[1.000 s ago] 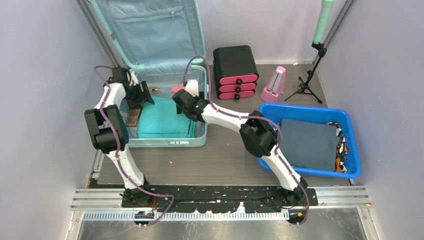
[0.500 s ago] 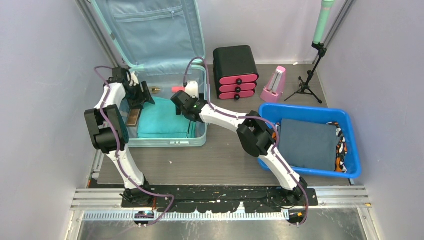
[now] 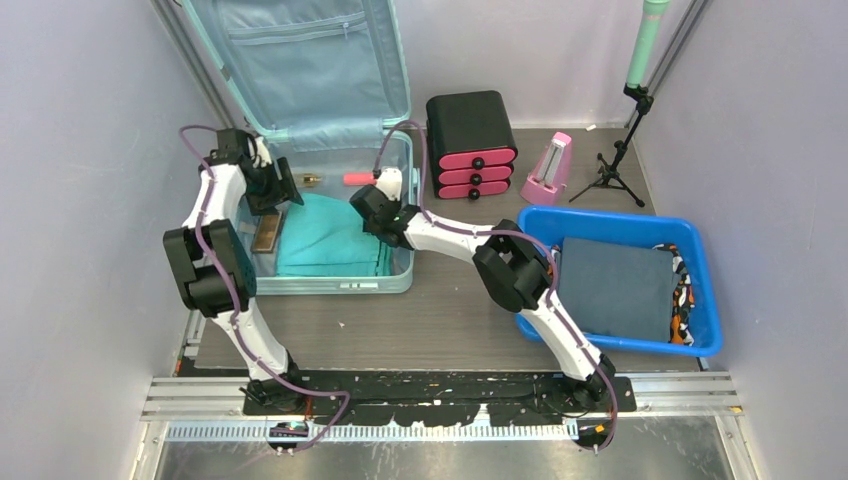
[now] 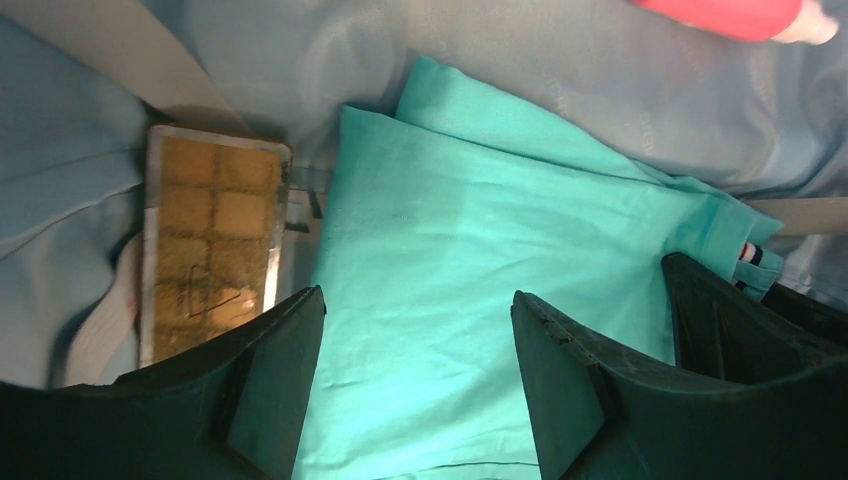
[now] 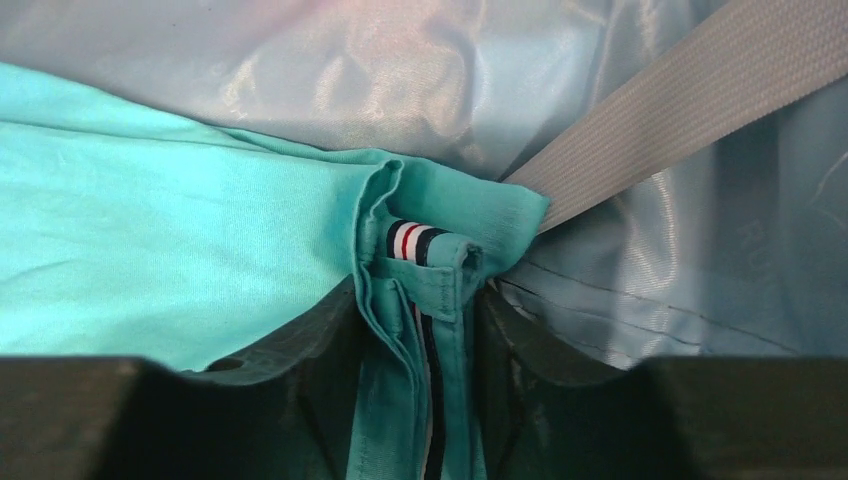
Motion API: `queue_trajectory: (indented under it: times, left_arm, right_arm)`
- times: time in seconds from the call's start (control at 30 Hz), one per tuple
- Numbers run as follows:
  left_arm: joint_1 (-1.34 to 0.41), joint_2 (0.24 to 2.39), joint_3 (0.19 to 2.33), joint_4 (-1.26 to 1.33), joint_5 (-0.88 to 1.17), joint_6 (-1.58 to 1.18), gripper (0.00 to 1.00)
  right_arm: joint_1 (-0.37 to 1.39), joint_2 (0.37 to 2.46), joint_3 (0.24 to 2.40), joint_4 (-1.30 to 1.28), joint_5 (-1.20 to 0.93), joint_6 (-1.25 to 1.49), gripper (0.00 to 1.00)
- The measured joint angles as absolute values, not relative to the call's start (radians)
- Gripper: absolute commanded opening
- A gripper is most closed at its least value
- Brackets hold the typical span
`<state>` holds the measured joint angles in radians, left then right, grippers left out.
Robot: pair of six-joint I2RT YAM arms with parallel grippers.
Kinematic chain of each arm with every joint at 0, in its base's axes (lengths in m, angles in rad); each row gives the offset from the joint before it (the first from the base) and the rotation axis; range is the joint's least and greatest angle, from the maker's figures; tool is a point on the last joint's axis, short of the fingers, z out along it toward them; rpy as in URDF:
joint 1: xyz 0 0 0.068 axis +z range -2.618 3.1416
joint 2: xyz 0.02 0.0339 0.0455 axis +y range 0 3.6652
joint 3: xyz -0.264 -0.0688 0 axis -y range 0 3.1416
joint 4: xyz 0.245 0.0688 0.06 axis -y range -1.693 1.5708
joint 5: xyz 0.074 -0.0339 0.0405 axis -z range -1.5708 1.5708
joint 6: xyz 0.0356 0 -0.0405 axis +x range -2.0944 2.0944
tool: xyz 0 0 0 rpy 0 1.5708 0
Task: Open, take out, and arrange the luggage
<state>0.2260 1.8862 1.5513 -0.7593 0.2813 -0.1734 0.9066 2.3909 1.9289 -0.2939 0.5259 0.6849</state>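
Note:
The luggage (image 3: 330, 284), a mint-green suitcase, lies open with its lid (image 3: 300, 60) leaning on the back wall. Inside lies a folded teal garment (image 3: 325, 235). My right gripper (image 3: 372, 205) is at the garment's right back corner. In the right wrist view the right gripper (image 5: 420, 300) is shut on the bunched hem of the teal garment (image 5: 150, 260), where a striped tab shows. My left gripper (image 3: 285, 190) hangs over the garment's left part. In the left wrist view the left gripper (image 4: 418, 300) stands open above the teal garment (image 4: 480, 250), nothing between its fingers.
A flat golden box (image 4: 210, 240) lies left of the garment and a pink item (image 3: 358, 178) at the suitcase's back. A grey strap (image 5: 680, 110) crosses the lining. A black drawer box (image 3: 471, 145), pink metronome (image 3: 548, 170), tripod (image 3: 618, 160) and blue tub (image 3: 610, 215) holding grey cloth (image 3: 615, 285) stand to the right.
My right gripper has moved down to the garment's back right corner and closed on its hem. The left arm has risen slightly, still open.

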Motion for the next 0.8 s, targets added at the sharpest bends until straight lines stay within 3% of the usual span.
queue_trajectory:
  times: [0.1, 0.27, 0.57, 0.8]
  left_arm:
    - [0.227, 1.833, 1.537, -0.752, 0.257, -0.173, 0.72]
    - [0.231, 1.785, 1.515, -0.752, 0.246, -0.166, 0.74]
    - [0.239, 1.803, 1.494, -0.750, 0.261, -0.128, 0.79]
    - [0.242, 1.839, 1.483, -0.722, 0.308, -0.126, 0.75]
  right_arm:
    - [0.905, 2.381, 1.912, -0.267, 0.517, 0.667, 0.19]
    - [0.903, 2.365, 1.884, -0.229, 0.499, 0.627, 0.02]
    - [0.901, 2.345, 1.861, -0.185, 0.472, 0.498, 0.00]
    - [0.901, 2.292, 1.773, -0.106, 0.472, 0.423, 0.00]
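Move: The teal clothes lie flat in the open suitcase. Their folded right edge is already between the right hand's half-shut fingers, their middle about 10 cm to its left and 2 cm back, 2 cm lower; the red bottle is some 10 cm ahead of this hand and 4 cm left. From the left hand, open above the clothes' left part, their middle is about 9 cm right, 2 cm back and 7 cm below; the amber box is some 6 cm left, level, 7 cm below. Shutting first, then upward: the right fingers pinch the folded right edge of the teal clothes, and the hand rises about 2 cm with it, swinging some 10 degrees counter-clockwise and tipping its fingers up a little. The left hand stays open over the clothes' left part, lifting 2.5 cm and easing back about 1 cm, then sinks to its old height. ##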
